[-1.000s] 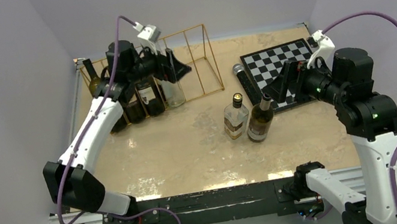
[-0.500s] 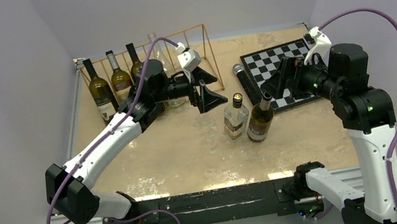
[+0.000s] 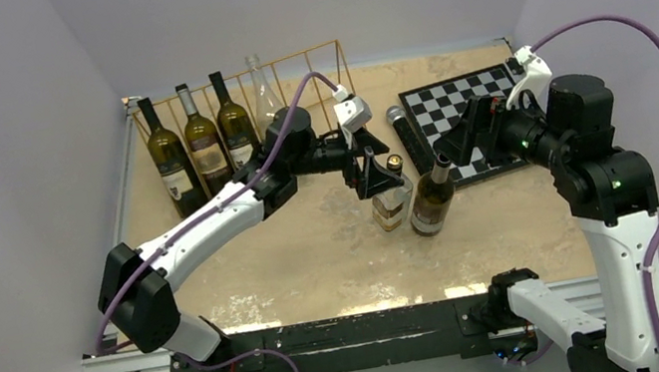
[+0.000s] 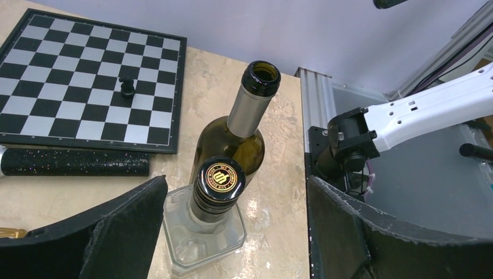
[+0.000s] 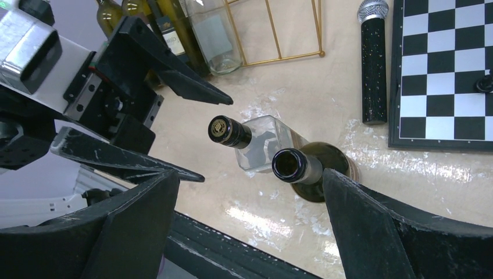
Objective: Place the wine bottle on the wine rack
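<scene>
A dark olive wine bottle (image 3: 431, 201) with a grey foil neck and an open mouth stands mid-table, also in the left wrist view (image 4: 232, 139) and the right wrist view (image 5: 317, 171). Touching its left side is a clear square bottle (image 3: 390, 198) with a black, gold-marked cap (image 4: 220, 177). My left gripper (image 3: 374, 163) is held level and open just left of that cap (image 4: 237, 186), its fingertips pointing at it and touching nothing. My right gripper (image 3: 463, 133) is open above the olive bottle's neck (image 5: 250, 174). The gold wine rack (image 3: 303, 51) stands at the back left.
Three dark bottles (image 3: 205, 151) and one clear bottle (image 3: 265, 96) stand in the rack's left slots. A chessboard (image 3: 465, 113) with a black pawn (image 4: 125, 87) lies back right. A black glitter microphone (image 3: 401, 134) lies beside it. The metal rail (image 3: 330, 332) runs along the near edge.
My left arm has drawn away from the rack and swung right and forward to the clear square bottle, leaving the clear bottle in the rack. The right arm has barely shifted.
</scene>
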{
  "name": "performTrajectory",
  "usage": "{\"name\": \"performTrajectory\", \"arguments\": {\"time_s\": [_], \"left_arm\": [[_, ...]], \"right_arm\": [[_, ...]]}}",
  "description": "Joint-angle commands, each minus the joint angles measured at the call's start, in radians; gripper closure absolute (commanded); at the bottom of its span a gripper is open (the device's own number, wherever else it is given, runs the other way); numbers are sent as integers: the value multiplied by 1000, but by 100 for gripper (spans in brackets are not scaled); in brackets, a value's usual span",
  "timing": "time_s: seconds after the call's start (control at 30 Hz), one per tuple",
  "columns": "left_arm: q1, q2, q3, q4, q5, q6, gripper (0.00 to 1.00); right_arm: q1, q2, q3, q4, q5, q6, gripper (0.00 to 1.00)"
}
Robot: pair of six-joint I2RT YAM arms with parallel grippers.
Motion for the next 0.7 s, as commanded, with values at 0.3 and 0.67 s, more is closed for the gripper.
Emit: {"name": "performTrajectory", "arguments": {"time_s": [0.3, 0.67], "left_arm": [[-50, 60, -48, 105, -189, 56, 18], [-55, 107, -15, 139, -187, 20, 51]], "right_arm": [[-1, 1, -11, 33, 0, -14, 1], [-2, 8, -4, 18, 15, -28, 1]]}}
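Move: The clear, black-capped bottle stands about 3 cm ahead of the open left gripper and 3 cm to its right, its middle some 16 cm below the hand. The brown wine bottle beside it is roughly 12 cm right of the left hand and 1 cm ahead, 15 cm down; the microphone lies on the table about 20 cm ahead and 10 cm right, 29 cm down. For the right hand, the clear bottle is some 5 cm ahead, 10 cm left and 24 cm below. The left hand, its fingers pointing to the robot's right, sinks about 6 cm to the cap and neck of the clear bottle, easing some 2 cm to the right and 2.5 cm forward so that the two fingers come around the neck from its left side. The fingers close on the way from nearly wide open to a little over half, most quickly near the bottom where the hand slows, while the wrist swings some 5 to 10 degrees counter-clockwise; a firm pinch can't be seen yet. ##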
